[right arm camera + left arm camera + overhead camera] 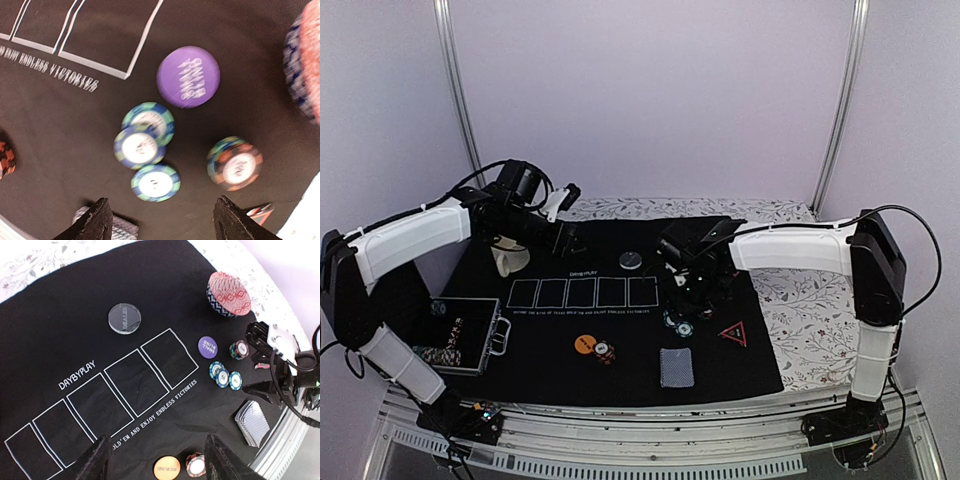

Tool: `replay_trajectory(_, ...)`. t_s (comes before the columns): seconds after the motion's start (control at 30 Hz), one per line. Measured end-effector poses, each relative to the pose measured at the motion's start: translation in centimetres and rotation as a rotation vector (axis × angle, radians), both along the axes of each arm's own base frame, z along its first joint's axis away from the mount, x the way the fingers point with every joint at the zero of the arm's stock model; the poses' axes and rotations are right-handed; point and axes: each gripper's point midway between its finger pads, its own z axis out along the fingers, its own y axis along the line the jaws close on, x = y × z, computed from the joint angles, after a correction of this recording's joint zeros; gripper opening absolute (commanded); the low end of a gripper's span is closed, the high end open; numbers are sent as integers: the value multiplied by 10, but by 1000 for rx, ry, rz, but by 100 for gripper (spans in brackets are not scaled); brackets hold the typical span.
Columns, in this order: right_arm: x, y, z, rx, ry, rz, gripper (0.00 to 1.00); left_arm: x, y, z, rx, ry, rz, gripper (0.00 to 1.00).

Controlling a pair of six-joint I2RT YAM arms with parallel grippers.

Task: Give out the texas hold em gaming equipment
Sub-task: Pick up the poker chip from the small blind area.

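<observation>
On the black felt mat [550,360], three blue-green poker chips [147,145] lie just below the purple disc [188,76], with an orange-green chip stack [235,163] to their right. My right gripper [162,202] hovers open above them with nothing between its fingers. In the top view it [692,295] is just above those chips [678,325]. The card deck [676,367] lies at the mat's front, and the red-edged triangle marker [733,332] to its right. An orange disc [167,468] and a red chip [196,465] lie below my open, empty left gripper [157,440]. The black disc [124,318] sits behind the card outlines.
A red patterned bowl [229,294] stands at the mat's far right, close to the right arm. A cream mug [510,258] sits under the left arm. An open metal case [465,335] with chips lies at the left front. A floral cloth [800,320] covers the table to the right.
</observation>
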Motion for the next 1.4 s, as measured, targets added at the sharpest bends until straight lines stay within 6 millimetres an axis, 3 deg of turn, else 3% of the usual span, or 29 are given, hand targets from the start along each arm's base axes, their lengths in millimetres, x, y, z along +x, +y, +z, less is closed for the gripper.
replay_trajectory(0.17,-14,6,-18,4,75,-17,69,-4,3,-11,19,18,-1,64)
replay_trajectory(0.4,-23,-1,-52,-60,158,-45,66,-6,5,-20,29,30,-2,64)
replay_trajectory(0.63,-20,-1,-52,-37,177,-61,50,-6,6,-22,30,31,0,64)
replay_trajectory(0.9,-15,-4,-53,-73,184,-70,49,-4,8,-22,40,23,4,64)
replay_trajectory(1.1,-11,-2,-53,-91,183,-64,35,-3,10,-22,45,19,11,64)
replay_trajectory(1.4,-9,-3,-49,-115,159,-62,30,-3,12,-26,52,23,14,64)
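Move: The lone blue-and-white poker chip lies about 5 cm below the right hand and 1 cm back. The overlapping pair of blue chips is some 2 cm ahead and 3 cm left of the hand, the small blind disc about 7 cm ahead and 2 cm left, the stack topped by the 100 chip roughly 3 cm ahead and 5 cm right. From the left hand, the lone chip is around 25 cm right, 7 cm back and 18 cm lower. The right hand drops about 5 cm, tilts more upright, and closes its fingers to pinch the lone chip. ##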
